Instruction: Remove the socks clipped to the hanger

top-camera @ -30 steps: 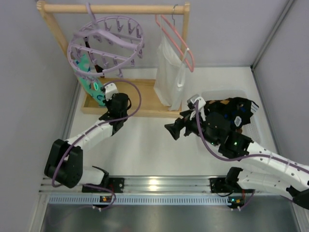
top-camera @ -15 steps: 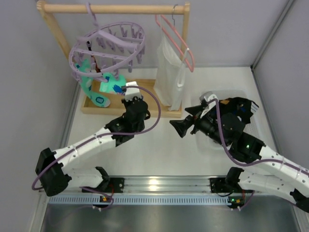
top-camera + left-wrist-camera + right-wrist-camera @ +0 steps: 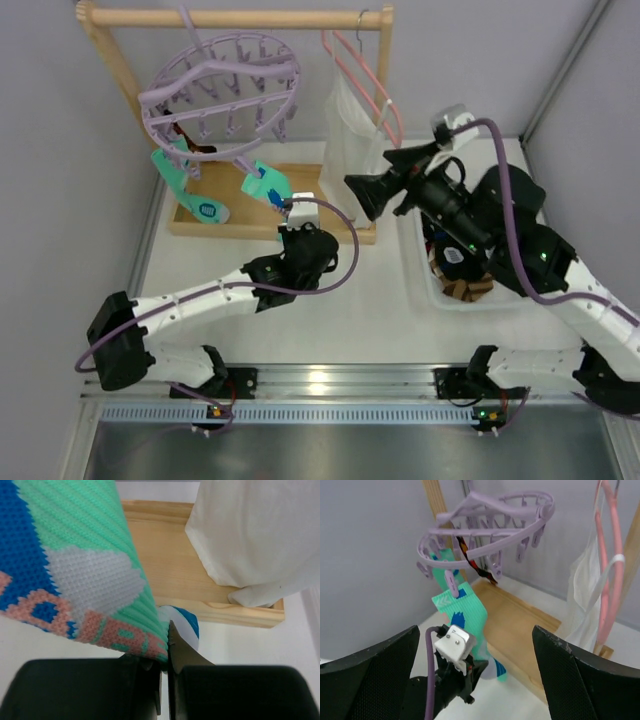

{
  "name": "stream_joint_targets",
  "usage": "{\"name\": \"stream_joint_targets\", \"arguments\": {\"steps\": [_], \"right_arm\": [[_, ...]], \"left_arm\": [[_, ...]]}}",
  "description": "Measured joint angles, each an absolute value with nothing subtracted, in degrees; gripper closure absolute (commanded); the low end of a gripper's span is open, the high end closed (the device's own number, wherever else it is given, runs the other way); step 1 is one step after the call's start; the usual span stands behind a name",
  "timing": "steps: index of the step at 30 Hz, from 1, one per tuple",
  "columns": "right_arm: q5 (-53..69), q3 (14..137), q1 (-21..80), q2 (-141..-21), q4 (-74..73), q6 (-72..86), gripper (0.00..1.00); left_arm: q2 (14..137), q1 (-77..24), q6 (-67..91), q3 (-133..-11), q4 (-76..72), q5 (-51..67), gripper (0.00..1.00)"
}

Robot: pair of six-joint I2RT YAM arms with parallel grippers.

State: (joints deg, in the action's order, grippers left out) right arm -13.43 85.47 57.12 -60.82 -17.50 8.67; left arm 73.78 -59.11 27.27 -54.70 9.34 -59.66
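The lavender hanger (image 3: 222, 88) hangs tilted from the wooden rail. Two teal socks hang from its clips. The nearer sock (image 3: 265, 185) is pulled out to the right, and my left gripper (image 3: 288, 207) is shut on its toe end (image 3: 177, 625). In the right wrist view a clip (image 3: 451, 584) still pinches that sock's cuff (image 3: 465, 612). The other teal sock (image 3: 188, 190) hangs at the left. A red-orange-black sock (image 3: 472, 562) dangles under the ring. My right gripper (image 3: 375, 182) is open and empty, raised beside the white garment and facing the hanger (image 3: 485, 525).
A white sleeveless garment (image 3: 350, 150) on a thin pink hanger (image 3: 365, 80) hangs right of the ring. The rack's wooden base (image 3: 300, 195) lies below. A white bin (image 3: 425, 275) at the right holds brown argyle socks (image 3: 465, 287).
My left gripper shut on the teal sock and pulled it rightward and nearer, tilting the hanger. My right arm rose from the bin toward the rack, its fingers closing slightly.
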Motion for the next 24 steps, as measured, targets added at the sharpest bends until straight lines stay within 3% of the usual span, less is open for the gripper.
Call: {"name": "stream_joint_targets", "arguments": {"steps": [9, 15, 24], "right_arm": [[-22.0, 121.4, 60.1, -93.5, -33.4, 2.2, 0.11], [-32.8, 129.2, 63.7, -106.1, -38.6, -4.6, 0.10], [-39.7, 133.8, 64.0, -113.3, -38.1, -12.8, 0.13]], "left_arm": [[83.1, -60.8, 27.2, -59.3, 10.6, -61.5, 1.00], [87.3, -60.9, 24.5, -64.3, 10.5, -63.5, 1.00], [91.1, -61.3, 22.2, -68.3, 10.5, -64.9, 1.00]]}}
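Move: The clip holding my green sock is about 14 cm ahead of my open right hand, 17 cm to its left and 9 cm lower. The white cloth hangs some 16 cm ahead, 2 cm left and 14 cm lower, the orange-black sock about 20 cm ahead, 25 cm left and 9 cm lower. From my left hand, already pinching the sock near its toe, the clip is roughly 4 cm ahead, 8 cm left and 15 cm above. My right hand sweeps about 20 cm left and forward towards the clip, rising slightly and then dipping some 10 cm. It rolls its left side down about 40 degrees, swings clockwise, and keeps its fingers wide open. My left hand keeps its pinch and draws right about 5 cm and a little forward, dipping briefly and rolling slightly. ##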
